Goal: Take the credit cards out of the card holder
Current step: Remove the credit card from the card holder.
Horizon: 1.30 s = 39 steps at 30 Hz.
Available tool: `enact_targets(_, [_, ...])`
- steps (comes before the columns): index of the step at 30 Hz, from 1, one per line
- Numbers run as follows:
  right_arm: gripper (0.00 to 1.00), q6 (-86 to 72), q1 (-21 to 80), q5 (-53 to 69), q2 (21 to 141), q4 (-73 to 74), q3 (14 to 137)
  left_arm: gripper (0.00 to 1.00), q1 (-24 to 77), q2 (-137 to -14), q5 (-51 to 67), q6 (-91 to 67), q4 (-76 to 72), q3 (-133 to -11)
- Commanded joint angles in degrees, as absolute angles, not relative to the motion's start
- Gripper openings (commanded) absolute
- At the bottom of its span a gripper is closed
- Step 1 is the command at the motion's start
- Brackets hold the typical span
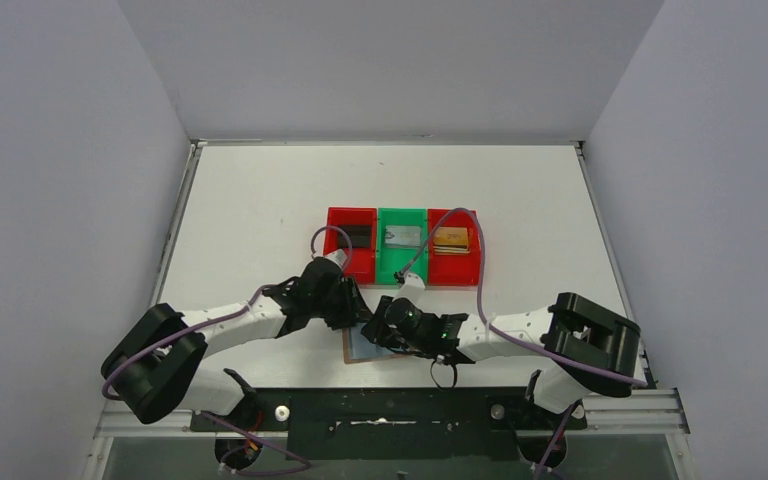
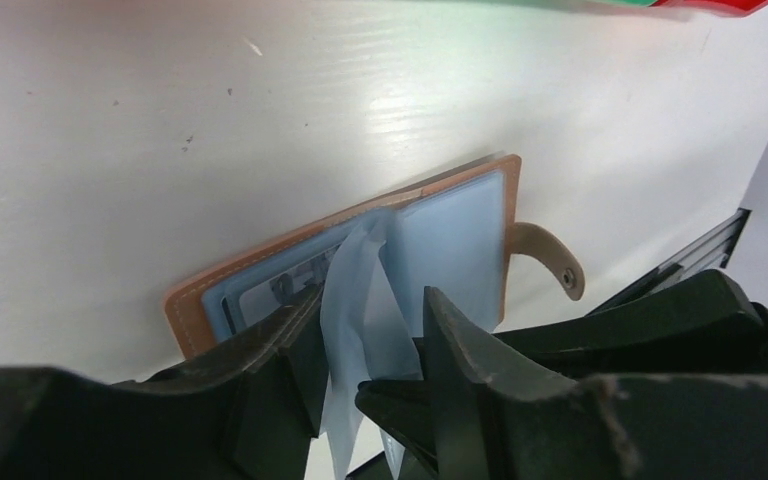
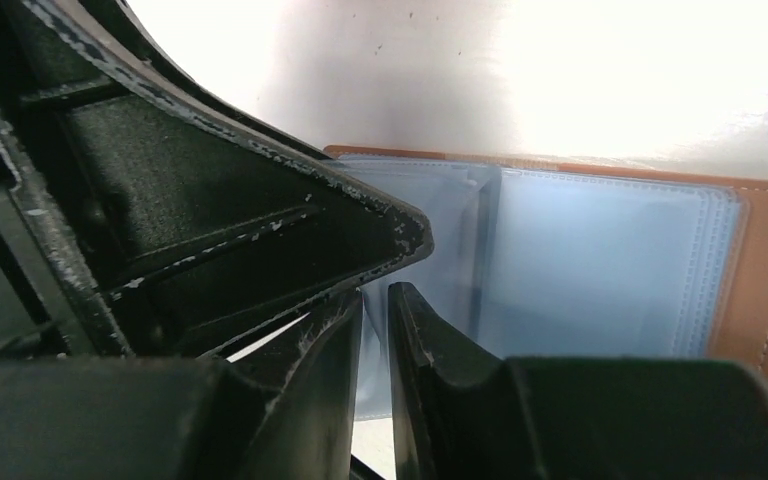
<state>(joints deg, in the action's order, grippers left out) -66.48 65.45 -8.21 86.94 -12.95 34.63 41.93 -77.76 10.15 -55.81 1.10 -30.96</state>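
Observation:
The card holder (image 1: 360, 352) lies open near the table's front edge, tan leather (image 2: 185, 310) with light blue plastic pockets (image 3: 600, 260). A pale card (image 2: 265, 295) with dark print shows through its left pocket. My left gripper (image 2: 370, 300) stands open astride a raised blue pocket leaf (image 2: 355, 300). My right gripper (image 3: 375, 295) is slightly open over a blue pocket. Both grippers meet over the holder (image 1: 368, 322). A black card (image 1: 355, 238), a silver one (image 1: 401, 237) and a gold one (image 1: 451, 239) lie in the bins.
A red bin (image 1: 338, 262), a green bin (image 1: 388, 268) and a second red bin (image 1: 455, 270) stand in a row just behind the grippers. The holder's snap tab (image 2: 550, 260) sticks out toward the front rail (image 1: 390, 405).

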Motion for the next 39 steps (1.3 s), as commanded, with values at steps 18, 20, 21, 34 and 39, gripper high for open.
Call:
enact_targets(18, [0.59, -62.43, 68.44, -15.42, 74.28, -12.25, 34.97, 0.24, 43.09, -78.13, 11.81, -53.66, 1.45, -31.55])
enact_targets(20, [0.58, -64.71, 68.53, -18.98, 71.99, -8.33, 33.86, 0.30, 43.07, -77.30, 12.18, -53.33, 2.02, -31.49])
enact_targets(21, [0.57, -65.83, 68.47, -20.28, 70.77, -7.15, 33.00, 0.32, 43.07, -76.80, 12.56, -53.16, 2.29, -31.40])
enact_targets(34, [0.56, -72.49, 68.41, -25.66, 63.83, -3.52, 26.78, 0.29, 44.11, -74.52, 17.70, -53.70, 0.69, -27.68])
enact_targets(39, [0.56, -74.00, 68.36, -26.61, 63.96, -1.28, 27.00, 0.00, 44.17, -73.16, 15.39, -53.41, 2.21, -28.13])
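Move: The raised clear sleeve of the card holder stands upright by the left hand. Its near edge, which the left hand goes for, is about 3 cm back of it and 1 cm to its right, and lies at the right hand's nearly shut fingertips. The holder's middle is some 3 cm back, 4 cm right and 2 cm below the left hand. Beyond stand the red box with black cards, about 18 cm ahead and 3 cm left of the left hand, and the green box, also 18 cm ahead but 9 cm right. Back towards the base, about 4 cm along the raised sleeve, goes the left hand, after half closing and reopening in place; it then shuts its fingers on the sleeve's near edge. Meanwhile the right hand opens to let go of that edge, lifts some 6 cm and swings about 6 cm right, turning slightly clockwise and sinking a little at the end. ##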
